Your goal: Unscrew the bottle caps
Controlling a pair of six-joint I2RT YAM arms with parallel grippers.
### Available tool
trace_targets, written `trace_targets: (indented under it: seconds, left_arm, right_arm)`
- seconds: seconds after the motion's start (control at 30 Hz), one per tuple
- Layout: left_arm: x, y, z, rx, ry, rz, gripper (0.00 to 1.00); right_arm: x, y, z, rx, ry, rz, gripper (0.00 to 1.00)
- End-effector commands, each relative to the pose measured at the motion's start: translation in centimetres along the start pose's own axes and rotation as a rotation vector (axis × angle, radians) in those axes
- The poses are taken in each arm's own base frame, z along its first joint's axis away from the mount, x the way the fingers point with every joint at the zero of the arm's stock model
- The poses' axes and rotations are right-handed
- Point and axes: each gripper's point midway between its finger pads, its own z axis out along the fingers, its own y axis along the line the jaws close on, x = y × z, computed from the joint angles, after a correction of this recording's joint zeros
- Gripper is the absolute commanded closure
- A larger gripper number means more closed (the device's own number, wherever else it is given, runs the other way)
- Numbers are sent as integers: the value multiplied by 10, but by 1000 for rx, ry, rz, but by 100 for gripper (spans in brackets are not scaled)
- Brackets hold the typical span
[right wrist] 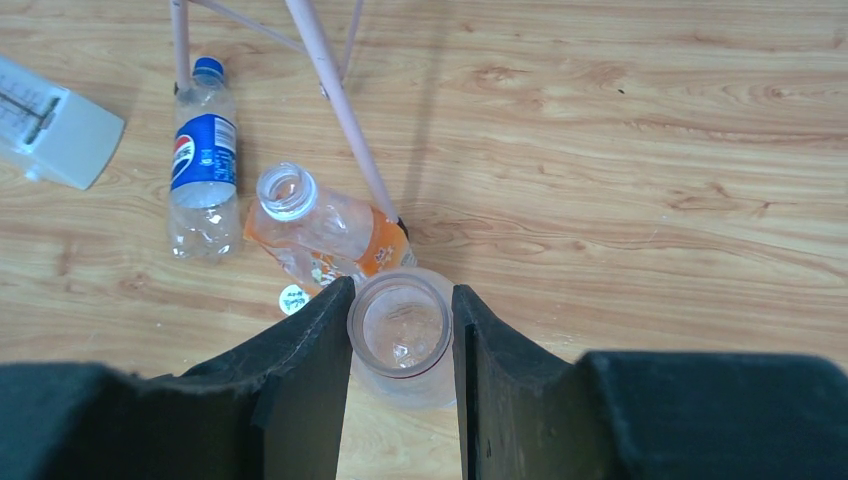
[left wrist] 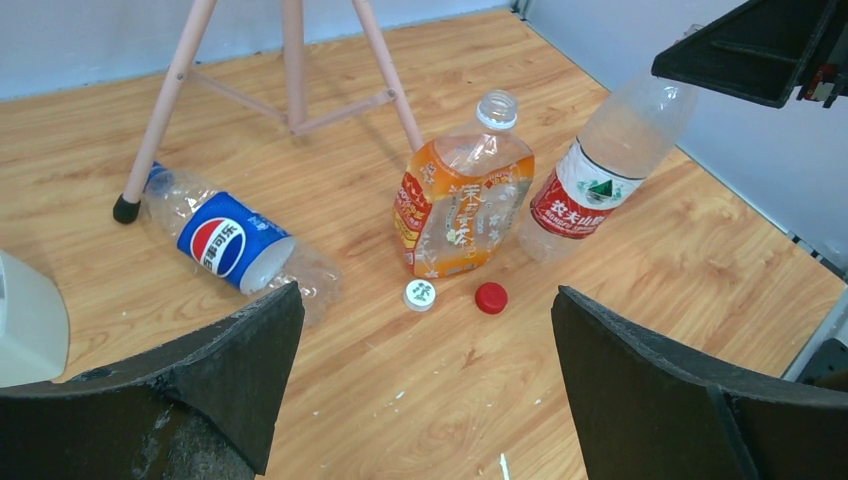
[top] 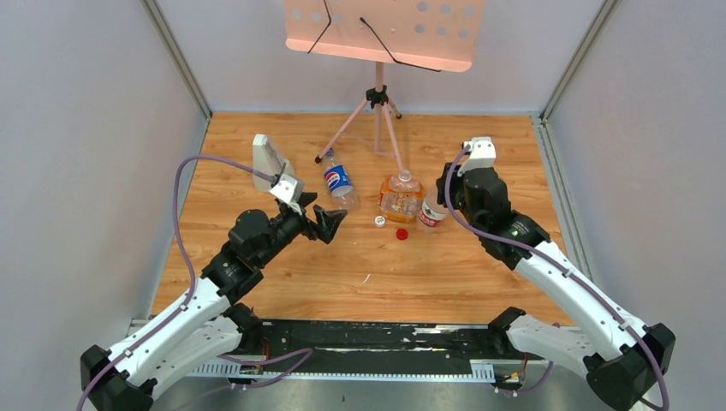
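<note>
My right gripper (right wrist: 400, 300) is shut on the open neck of the red-white-green-labelled bottle (left wrist: 585, 195), which leans with its base on the floor and has no cap. The squat orange-labelled bottle (top: 400, 195) stands beside it, its mouth (right wrist: 285, 190) also uncapped. A white cap (left wrist: 420, 294) and a red cap (left wrist: 491, 298) lie loose on the wood in front of them. The Pepsi bottle (top: 338, 181) lies on its side with its blue cap (right wrist: 208, 67) on. My left gripper (top: 330, 221) hovers open and empty, left of the loose caps.
A pink music stand (top: 383, 30) rises at the back; its tripod legs (top: 377, 120) reach down among the bottles, one foot beside the Pepsi bottle's cap. A pale grey block (top: 268, 158) stands at the left. Grey walls enclose the wooden floor (top: 479, 274).
</note>
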Motion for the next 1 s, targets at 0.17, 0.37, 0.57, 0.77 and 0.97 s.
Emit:
trace_targets:
  seconds: [0.17,0.37,0.57,0.77,0.97]
  left_arm:
    - [-5,11,2,-72,-25,-41,0]
    - [-1,18,1,-118,-10,-57,0]
    - [1,21,1,-132,-7,-54,0]
    - [3,25,2,-155,-8,-65,0]
    - [5,27,2,-165,-5,-76,0]
  right_arm:
    - [-20,-14,29,63,-4,-13,96]
    - [-12,-22,51,99,16,-8,93]
    - [-12,-26,57,128,-2,-14,86]
    - [-20,-32,63,149,-53,-16,83]
    - [-7,-32,77,152,-22,-30,78]
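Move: My right hand holds the open red-label bottle by its neck. The free table spot for it is about 7 cm ahead, 2 cm right and 24 cm below. The orange bottle stands about 6 cm ahead and 9 cm left, the red cap level with me and 8 cm left, and the tripod's foot 12 cm ahead and 6 cm left. From my empty left hand, the Pepsi bottle lies 22 cm straight ahead and 23 cm below, the orange bottle 12 cm ahead and 17 cm right. My right hand carries the red-label bottle forward about 6.5 cm, past the orange bottle's right side towards the free spot. It sinks some 4 cm as it drifts slightly right, then eases back up a little while the fingers tip down and level again, gripping the neck throughout. My wide-open left hand creeps 2 to 3 cm left, forward and down towards the Pepsi bottle, turning slightly counter-clockwise. ##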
